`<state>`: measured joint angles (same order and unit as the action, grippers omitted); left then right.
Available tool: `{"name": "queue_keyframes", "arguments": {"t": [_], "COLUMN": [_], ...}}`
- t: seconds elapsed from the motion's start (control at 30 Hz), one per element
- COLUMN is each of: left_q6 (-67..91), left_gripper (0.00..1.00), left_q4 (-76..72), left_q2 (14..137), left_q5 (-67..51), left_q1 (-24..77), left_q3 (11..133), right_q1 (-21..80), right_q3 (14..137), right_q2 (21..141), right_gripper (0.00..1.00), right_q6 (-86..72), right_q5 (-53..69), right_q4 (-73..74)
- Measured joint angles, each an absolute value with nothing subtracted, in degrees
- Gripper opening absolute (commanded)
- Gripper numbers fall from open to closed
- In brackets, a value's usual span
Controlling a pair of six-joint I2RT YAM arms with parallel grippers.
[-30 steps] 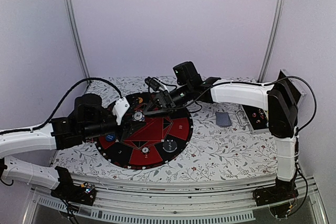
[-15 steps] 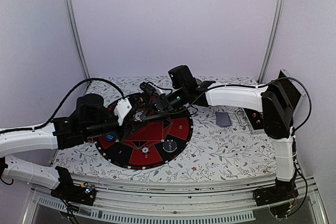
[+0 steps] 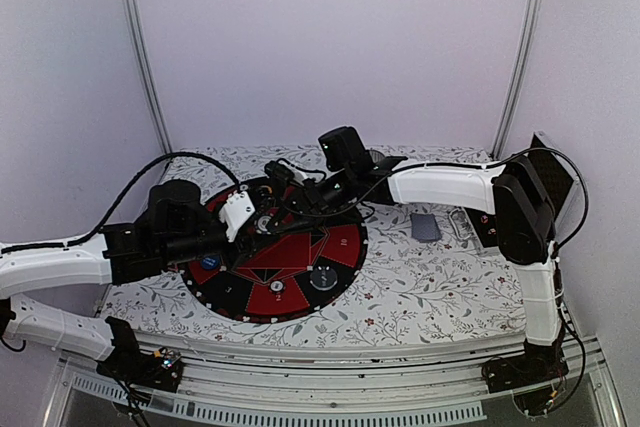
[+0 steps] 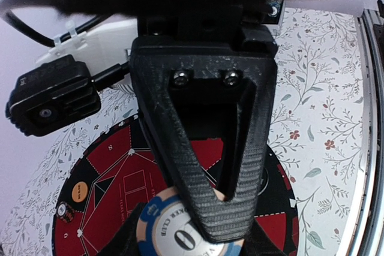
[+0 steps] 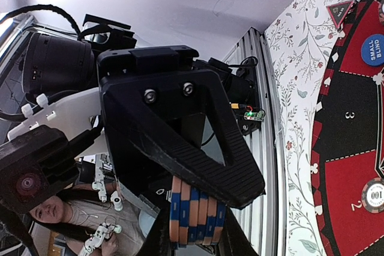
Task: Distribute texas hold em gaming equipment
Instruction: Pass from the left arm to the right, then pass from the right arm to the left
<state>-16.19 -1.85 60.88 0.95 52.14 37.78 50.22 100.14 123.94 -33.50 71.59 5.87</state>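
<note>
Above the round red-and-black mat (image 3: 300, 259) my two grippers meet. A stack of several blue-and-orange poker chips (image 5: 195, 215) sits edge-on between the fingers of my right gripper (image 5: 204, 223), which is closed around it. My left gripper (image 4: 217, 239) is shut on the same stack, its upper finger lying across the top chip's face (image 4: 174, 232). From above, the left gripper (image 3: 257, 219) and right gripper (image 3: 279, 201) almost touch and the stack is hidden between them. A grey-blue card deck (image 3: 426, 227) lies on the cloth to the right.
Single chips lie on the mat: a blue one (image 3: 209, 262), a black-and-white one (image 3: 322, 277) and an orange one (image 4: 81, 192). A black tray (image 3: 490, 225) stands at the table's right edge. Cables trail over the mat's far side.
The right gripper has slid left to the left gripper and its jaws have closed in on the chip stack. The left gripper has held still with the chips.
</note>
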Motion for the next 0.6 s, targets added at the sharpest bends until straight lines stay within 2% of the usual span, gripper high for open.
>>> {"name": "queue_keyframes", "arguments": {"t": [0.13, 0.3, 0.4, 0.6], "left_q6": [-16.73, -18.46, -19.46, -19.79], "left_gripper": [0.48, 0.65, 0.68, 0.66], "left_q4": [-1.85, -1.54, 1.78, 12.88], "left_q2": [60.86, 60.71, 60.99, 66.78], "left_q5": [1.15, 1.72, 2.02, 1.85], "left_q1": [52.14, 52.23, 52.27, 52.4], "left_q3": [37.78, 38.15, 40.77, 51.86], "right_q1": [50.24, 50.26, 50.24, 50.11], "right_q3": [100.16, 100.14, 100.14, 100.14], "right_q2": [123.94, 124.01, 124.05, 124.05], "right_gripper": [0.02, 0.02, 0.02, 0.02], "right_q6": [-33.71, -33.65, -33.58, -32.71], "right_q5": [71.53, 70.26, 68.86, 66.37], "right_q4": [5.58, 5.5, 5.98, 7.73]}}
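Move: The chip stack is held between both grippers: at the left hand's pads, about 1 cm to its right, and at the right hand's pads, about 1 cm to its left. On the mat, some 20 cm below the left hand, the 100 stack lies about 4 cm back and 1 cm left, the dealer button 2 cm back and 11 cm right, and the small blind 3 cm ahead and 15 cm left. The left fingers let go of the chip stack, spreading to about two-thirds open, while the right fingers keep their pinch on it. As it opens, the left hand lifts about 2 cm clear, drifting some 1 cm forward and right with a slight roll. The right hand eases the stack about 1 cm forward and as much down, turning slightly clockwise. ##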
